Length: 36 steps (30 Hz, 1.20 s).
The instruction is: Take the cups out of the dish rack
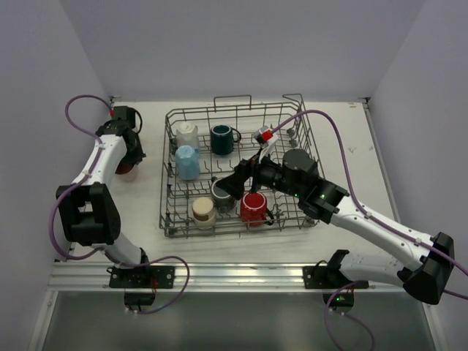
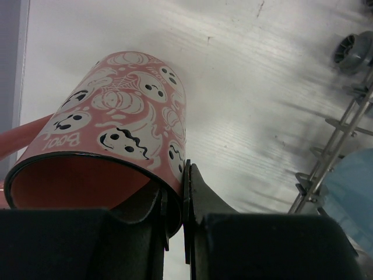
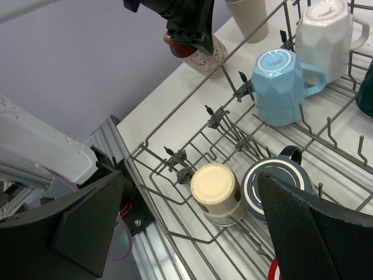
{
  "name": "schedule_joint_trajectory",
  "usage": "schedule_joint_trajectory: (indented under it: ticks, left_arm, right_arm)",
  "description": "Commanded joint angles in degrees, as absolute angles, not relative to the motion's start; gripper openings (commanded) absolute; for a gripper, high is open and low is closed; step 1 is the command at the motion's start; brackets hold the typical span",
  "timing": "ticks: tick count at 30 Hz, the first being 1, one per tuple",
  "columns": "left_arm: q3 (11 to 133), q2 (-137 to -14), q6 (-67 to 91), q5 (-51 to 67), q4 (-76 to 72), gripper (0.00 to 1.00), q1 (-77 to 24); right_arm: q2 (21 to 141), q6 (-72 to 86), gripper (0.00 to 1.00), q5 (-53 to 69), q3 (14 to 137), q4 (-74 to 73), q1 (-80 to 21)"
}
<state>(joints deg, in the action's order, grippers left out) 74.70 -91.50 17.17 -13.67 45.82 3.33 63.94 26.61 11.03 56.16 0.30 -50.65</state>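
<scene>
The grey wire dish rack [image 1: 170,191] holds a white cup [image 1: 187,135], a dark teal mug [image 1: 221,139], a light blue mug [image 1: 187,162], a dark grey mug [image 1: 221,194], a cream cup [image 1: 203,211] and a red mug [image 1: 253,207]. My left gripper [image 2: 175,192] is shut on the rim of a pink ghost-patterned mug [image 2: 125,122], low over the table to the left of the rack. My right gripper [image 3: 204,233] hangs open above the upturned cream cup [image 3: 215,192] and the dark grey mug [image 3: 274,184], touching neither.
A beige cup [image 3: 247,17] stands on the table just outside the rack's left wall, close to the pink mug [image 3: 201,55]. Upright tines [image 3: 242,87] line the rack's edge. The enclosure's walls close in on the left, back and right.
</scene>
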Motion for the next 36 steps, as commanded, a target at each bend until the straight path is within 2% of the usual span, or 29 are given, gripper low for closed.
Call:
schedule_joint_trajectory:
  ticks: [1,13,21,27,36]
  left_arm:
    - [79.9,-92.5,14.1,-15.7,41.0,0.00,5.5]
    - [83.2,-100.0,15.1,-13.2,40.7,0.02,9.3]
    - [82.5,-100.3,15.6,-14.6,41.0,0.28,9.5]
    - [81.8,-97.2,16.0,-14.7,40.9,0.58,9.5]
    - [79.5,-91.3,17.8,-11.7,39.4,0.64,9.6]
  right_arm:
    - [64.5,24.9,0.99,9.5,57.5,0.5,-50.5]
    - [67.1,24.2,0.99,8.4,57.9,0.4,-50.5]
    - [67.5,24.1,0.99,8.6,58.3,0.4,-50.5]
    - [69.0,23.6,0.99,9.9,59.3,0.2,-50.6]
    - [72.6,21.4,0.99,10.6,60.8,-1.4,-50.6]
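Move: The pinched pink cup's spot on the bare counter is roughly 7 cm left, 4 ahead and 8 below the left hand. The tall blue-rimmed cup is about 10 cm beyond that spot; the light-blue mug is some 18 cm right of it. The grey mug lies about 5 cm ahead, 2 left and 23 below the right hand, the beige cup 5 cm left and 5 nearer than it, the red mug 9 cm right and 4 nearer. Left hand carries pink cup some 5 cm left-forward and down, releases, rises; open right sinks towards grey mug. ##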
